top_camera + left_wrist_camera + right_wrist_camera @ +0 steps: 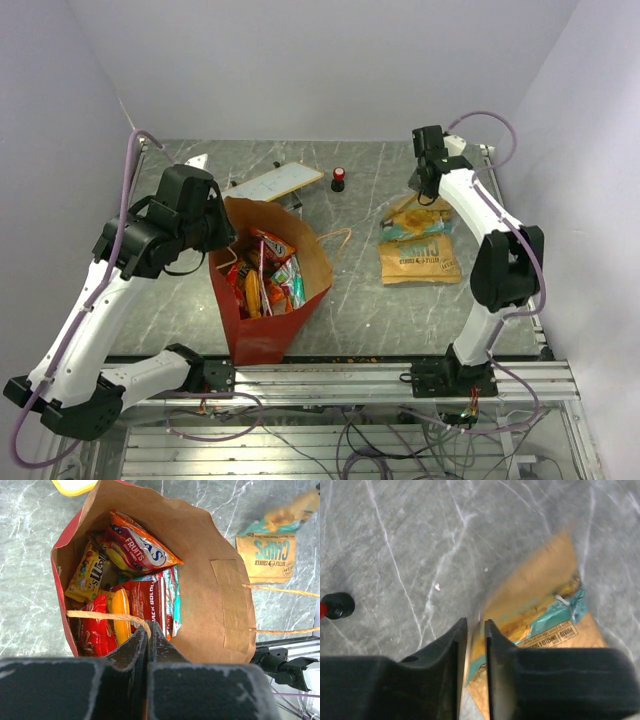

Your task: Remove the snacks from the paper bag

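The paper bag [265, 335] stands open, red outside and brown inside [220, 605]. It holds several snacks [268, 280]: an orange fruit-candy packet [142, 547], a yellow M&M's packet [87, 572] and red packets [97, 632]. My left gripper [218, 232] is at the bag's left rim, its jaws [147, 626] shut on the tan handle [100, 615]. My right gripper [425, 197] is low over a teal-and-yellow chip packet [412, 226], jaws [476, 625] nearly closed on that packet's blurred edge [545, 615]. The packet's tan lower part [420, 262] lies flat.
A red-and-black cylinder [339, 179] stands behind the bag, also in the right wrist view [337, 605]. A flat white board [275, 183] lies at the back. The bag's other handle [340, 240] sticks out to the right. The aluminium rail [400, 375] runs along the near edge.
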`<state>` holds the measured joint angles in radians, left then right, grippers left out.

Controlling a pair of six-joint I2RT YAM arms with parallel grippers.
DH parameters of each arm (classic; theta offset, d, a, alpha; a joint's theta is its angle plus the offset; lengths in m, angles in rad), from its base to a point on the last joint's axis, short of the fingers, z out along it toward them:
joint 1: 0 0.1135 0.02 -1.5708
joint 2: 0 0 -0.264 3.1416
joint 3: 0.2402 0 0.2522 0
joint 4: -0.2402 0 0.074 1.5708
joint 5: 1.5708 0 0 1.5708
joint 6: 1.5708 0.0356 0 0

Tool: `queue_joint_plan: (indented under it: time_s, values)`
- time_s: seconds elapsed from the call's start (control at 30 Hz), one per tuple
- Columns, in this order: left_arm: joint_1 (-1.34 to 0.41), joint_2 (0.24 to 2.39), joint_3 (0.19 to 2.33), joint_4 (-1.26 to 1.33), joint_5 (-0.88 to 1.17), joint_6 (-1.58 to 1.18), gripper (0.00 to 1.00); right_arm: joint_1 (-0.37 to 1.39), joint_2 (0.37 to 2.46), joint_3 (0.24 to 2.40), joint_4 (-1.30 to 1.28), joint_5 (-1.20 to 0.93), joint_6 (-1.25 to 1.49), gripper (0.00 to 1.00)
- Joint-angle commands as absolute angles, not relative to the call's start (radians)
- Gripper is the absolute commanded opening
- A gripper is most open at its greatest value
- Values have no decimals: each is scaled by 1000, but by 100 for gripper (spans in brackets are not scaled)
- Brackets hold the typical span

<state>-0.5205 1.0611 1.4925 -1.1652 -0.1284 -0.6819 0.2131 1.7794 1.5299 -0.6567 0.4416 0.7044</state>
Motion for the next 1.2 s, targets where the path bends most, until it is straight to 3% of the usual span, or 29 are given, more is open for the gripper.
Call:
queue_joint_plan:
  time_s: [0.0, 0.13, 0.27, 0.5, 0.67, 0.77, 0.93, 1.17]
  values:
    - [-516, 1075, 1524, -1172, -152, -710, 7, 190, 1860, 1645, -569, 379, 649, 27]
    - [-517, 1073, 1528, -1189, -158, -715, 7, 178, 1878, 1698, -609, 303, 616, 39]
    - [-517, 1058, 1523, -1203, -156, -703, 7, 177, 1824, 1632, -630, 98, 579, 45]
    - [-517, 1030, 1497, -1177, -143, -675, 7, 190, 1523, 1360, -615, -208, 555, 44]
    - [-517, 1004, 1488, -1164, -127, -669, 7, 262, 1328, 1351, -704, -274, 557, 45]
    - [-517, 983, 1483, -1144, -105, -672, 7, 378, 1250, 1393, -723, -251, 614, 51]
    - [-517, 947, 1450, -1097, -105, -666, 7, 655, 1192, 1409, -624, -190, 731, 52]
    - [-517, 929, 1381, -1065, -69, -716, 7, 990, 1408, 1671, -716, -40, 739, 53]
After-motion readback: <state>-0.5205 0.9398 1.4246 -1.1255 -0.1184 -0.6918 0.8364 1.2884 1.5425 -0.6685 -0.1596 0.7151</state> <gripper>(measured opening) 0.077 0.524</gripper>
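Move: The paper bag of snacks stands roughly 29 cm back and 37 cm left of the right hand, its middle 3 cm below. The chip bag between the right fingers centres about 9 cm back from them and 12 below; the red-capped bottle is some 5 cm ahead, 22 left and 12 below. From the left hand, the paper bag is about 5 cm back, 7 right and 19 below. Letting go of the chip bag's upper end on the table, the right fingers open to about half while the hand eases 4 cm forward; it then swings back and left and climbs some 20 cm to over the paper bag's right side, turning about 60 degrees counter-clockwise with its left side rising. The left fingers keep their pinch on the paper bag's handle, drawing back barely 2 cm. ##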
